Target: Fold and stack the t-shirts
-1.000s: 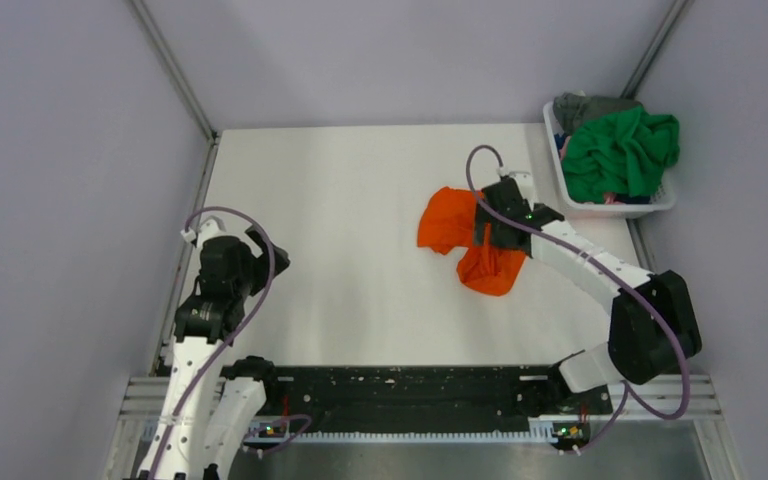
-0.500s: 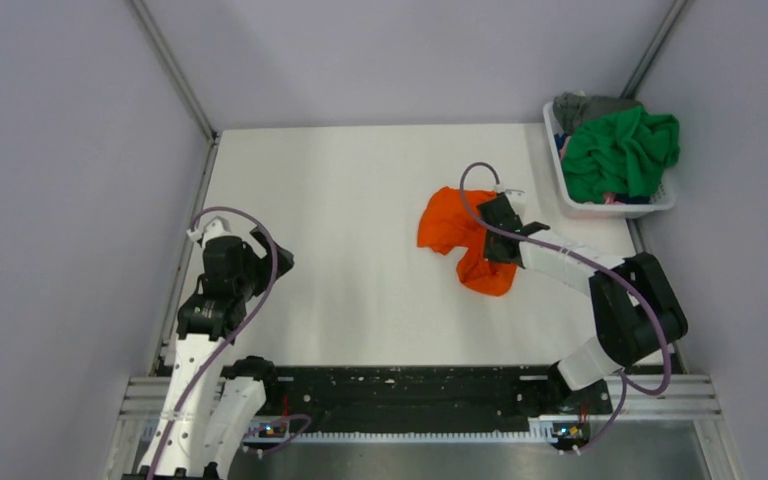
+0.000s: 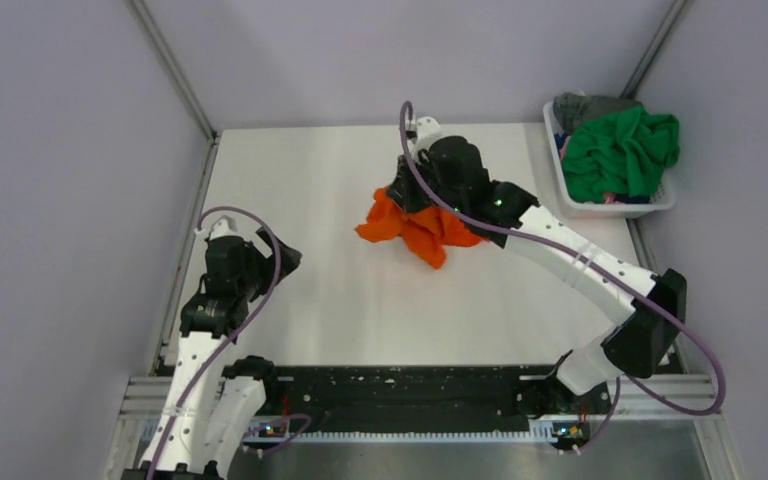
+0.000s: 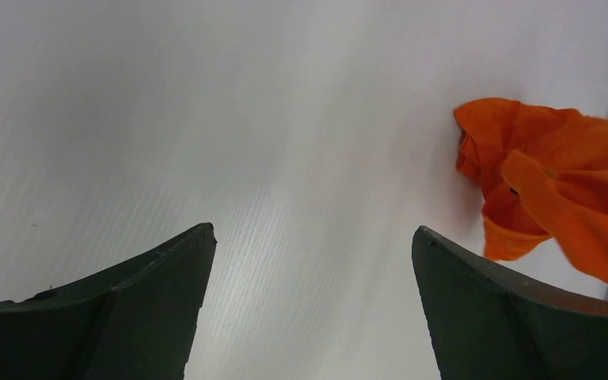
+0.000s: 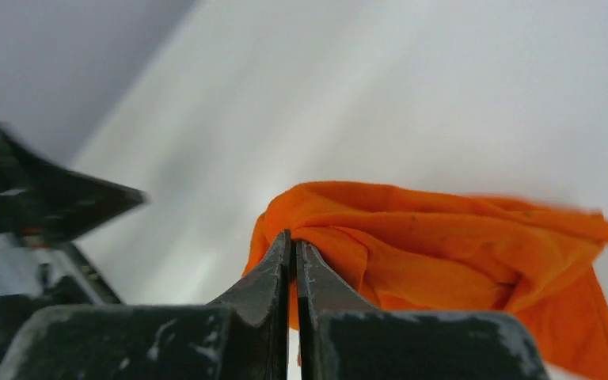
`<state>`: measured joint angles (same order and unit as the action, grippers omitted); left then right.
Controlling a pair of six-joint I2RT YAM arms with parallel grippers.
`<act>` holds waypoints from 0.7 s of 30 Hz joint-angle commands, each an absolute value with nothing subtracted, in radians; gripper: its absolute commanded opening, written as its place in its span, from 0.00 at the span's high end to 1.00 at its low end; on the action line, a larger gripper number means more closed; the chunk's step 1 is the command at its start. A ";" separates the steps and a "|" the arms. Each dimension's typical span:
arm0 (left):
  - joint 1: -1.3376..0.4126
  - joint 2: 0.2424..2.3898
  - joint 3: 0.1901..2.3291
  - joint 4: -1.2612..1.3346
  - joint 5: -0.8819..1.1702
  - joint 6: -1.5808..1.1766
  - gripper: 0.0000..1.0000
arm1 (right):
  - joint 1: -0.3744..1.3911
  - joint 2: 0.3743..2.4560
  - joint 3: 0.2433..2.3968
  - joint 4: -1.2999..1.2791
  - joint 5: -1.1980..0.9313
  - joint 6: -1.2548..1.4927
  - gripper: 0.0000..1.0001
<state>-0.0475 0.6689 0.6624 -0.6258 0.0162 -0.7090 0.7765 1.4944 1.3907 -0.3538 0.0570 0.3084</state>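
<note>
The orange t-shirt (image 3: 415,228) hangs bunched from my right gripper (image 3: 407,195) above the middle of the table. In the right wrist view the jaws are pinched shut on a fold of the orange t-shirt (image 5: 435,241), my right gripper (image 5: 293,235) at its near edge. My left gripper (image 3: 278,255) is open and empty over the table's left side. In the left wrist view my left gripper (image 4: 313,233) shows bare table between its fingers, and the orange t-shirt (image 4: 554,186) is far off to the right. A green t-shirt (image 3: 620,150) and a grey t-shirt (image 3: 580,105) lie piled in the basket.
A white slatted basket (image 3: 615,208) stands at the table's far right corner. Grey walls with metal posts close in the table (image 3: 320,180) on the left, back and right. The arm bases stand along the near edge on a black rail.
My right gripper has lifted the orange t-shirt and carried it left and toward the back of the table. The left arm has hardly moved.
</note>
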 commanded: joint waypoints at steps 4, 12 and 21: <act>-0.043 0.679 0.666 -0.549 0.067 -0.718 0.01 | 0.839 1.471 1.708 -0.345 -0.222 0.195 1.00; -0.043 0.745 0.580 -0.397 0.176 -0.743 0.01 | 0.732 1.260 1.306 -0.288 0.007 0.343 1.00; -0.044 1.093 0.567 -0.273 0.329 -0.741 0.01 | 0.623 1.144 0.882 -0.317 0.222 0.462 1.00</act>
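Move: The right hand already holds the orange t-shirt, whose body hangs some 4 cm to its right, 3 cm back and 12 cm below. It is headed for open table about 2 cm left, 6 cm back and 22 cm below; the basket stands roughly 45 cm right, 20 cm ahead and 18 cm below. From the left hand, the t-shirt's middle is about 27 cm right, 5 cm ahead and 3 cm below. Still pinching the t-shirt, the right hand flicks up 15 cm, then down-right; the open left sinks 7 cm. ##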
